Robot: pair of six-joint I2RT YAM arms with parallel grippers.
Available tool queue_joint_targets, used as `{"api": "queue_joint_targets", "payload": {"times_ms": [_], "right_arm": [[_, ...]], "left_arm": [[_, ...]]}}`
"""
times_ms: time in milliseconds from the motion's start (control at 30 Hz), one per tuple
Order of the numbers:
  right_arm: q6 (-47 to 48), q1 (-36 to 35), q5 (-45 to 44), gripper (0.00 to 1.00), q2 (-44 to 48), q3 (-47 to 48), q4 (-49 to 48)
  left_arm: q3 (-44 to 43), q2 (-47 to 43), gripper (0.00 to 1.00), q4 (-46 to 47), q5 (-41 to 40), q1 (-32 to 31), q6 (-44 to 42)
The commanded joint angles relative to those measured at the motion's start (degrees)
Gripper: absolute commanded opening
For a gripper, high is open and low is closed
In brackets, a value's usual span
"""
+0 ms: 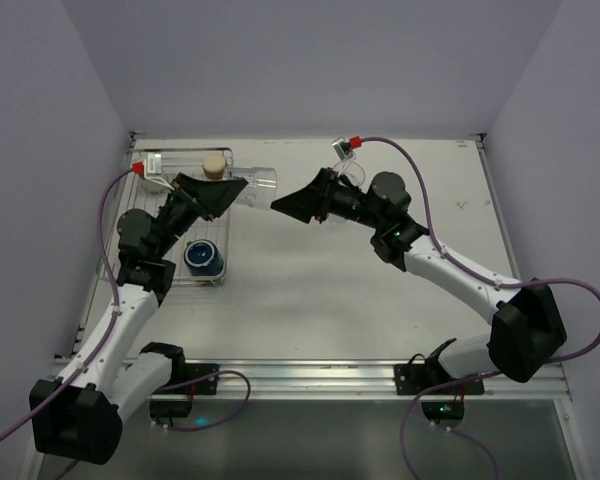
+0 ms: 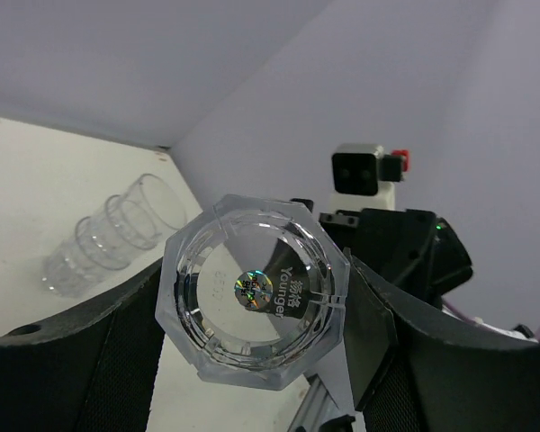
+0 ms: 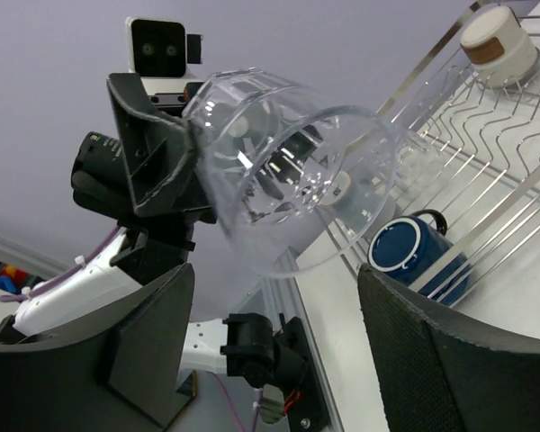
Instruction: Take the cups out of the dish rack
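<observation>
My left gripper (image 1: 223,193) is shut on a clear ridged cup (image 1: 259,184) and holds it on its side, mouth toward the right arm. The left wrist view shows the cup's octagonal base (image 2: 252,301) clamped between both fingers (image 2: 72,360). My right gripper (image 1: 285,206) stands open just in front of the cup's mouth. In the right wrist view the cup (image 3: 288,180) hangs above the gap between the open fingers (image 3: 459,360), apart from them. The dish rack (image 1: 145,240) lies at the left with a navy mug (image 1: 204,257) and a tan cup (image 1: 214,163) in it.
A stack of clear tumblers (image 2: 108,238) lies on the table beyond the right arm, near the back wall (image 1: 352,170). Side walls close in the table on the left, the right and the back. The rack's wire side (image 3: 450,99) runs beside the mug (image 3: 414,256).
</observation>
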State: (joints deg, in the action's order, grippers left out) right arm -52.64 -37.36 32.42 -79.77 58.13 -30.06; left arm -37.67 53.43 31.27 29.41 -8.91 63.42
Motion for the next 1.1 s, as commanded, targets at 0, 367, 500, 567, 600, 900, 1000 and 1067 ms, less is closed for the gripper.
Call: {"api": "queue_joint_targets", "payload": {"times_ms": [0, 367, 500, 567, 600, 900, 1000, 1067], "right_arm": [[-0.97, -0.6, 1.58, 0.74, 0.05, 1.19, -5.97], [0.35, -2.01, 5.37, 0.59, -2.76, 5.15, -7.02], [-0.53, -2.36, 5.46, 0.46, -3.64, 4.28, -8.96], [-0.62, -2.28, 4.67, 0.29, -3.38, 3.49, -9.66], [-0.53, -2.36, 4.23, 0.22, -3.03, 2.79, -9.66], [13.25, -2.36, -2.97, 0.0, 2.6, 4.62, 15.0], [19.32, -2.36, -6.57, 0.0, 2.42, 7.16, 27.58], [22.91, -2.62, -8.16, 0.0, 0.94, 9.1, 36.68]], "left_arm": [[-0.21, -1.05, 0.2, 8.81, 2.76, -1.9, 4.08], [1.55, 1.32, 0.21, 11.53, 2.23, -6.82, 4.43], [2.07, 1.68, 0.22, 11.98, 1.62, -8.4, 4.08], [2.51, 1.68, 0.25, 12.06, 1.44, -8.67, 4.0], [2.6, 1.5, 0.3, 12.06, 1.35, -8.76, 3.56], [-5.38, -2.09, 0.96, -17.25, -5.04, -8.67, -17.04], [-9.17, -3.42, 0.98, -29.22, -12.25, -8.76, -25.69], [-11.27, -4.55, 0.99, -36.66, -17.0, -8.67, -29.04]]}}
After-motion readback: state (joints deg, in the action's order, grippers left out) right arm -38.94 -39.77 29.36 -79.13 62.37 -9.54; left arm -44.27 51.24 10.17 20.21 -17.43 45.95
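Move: The clear cup, already in the left fingers on its side with its mouth facing right, has its middle about 5 cm left, 3 ahead and 1 above the right hand. The right fingers wait about 8 cm to the left hand's right and 3 back, roughly level. The stacked cups stand some 16 cm ahead, 14 right and 20 below the right hand; the blue mug lies about 11 cm left and 27 below the left hand, level fore-and-aft. Rightward and slightly back, about 5 cm in all, the left hand offers the cup's mouth end to the right gripper, which eases back and left, rises 2 cm and closes, pinching the cup's wall near the rim. The left fingers then open wide and let go, that hand dipping 2 cm and starting back left, while the right sinks some 6 cm, fingers tipping down about 15 degrees. ##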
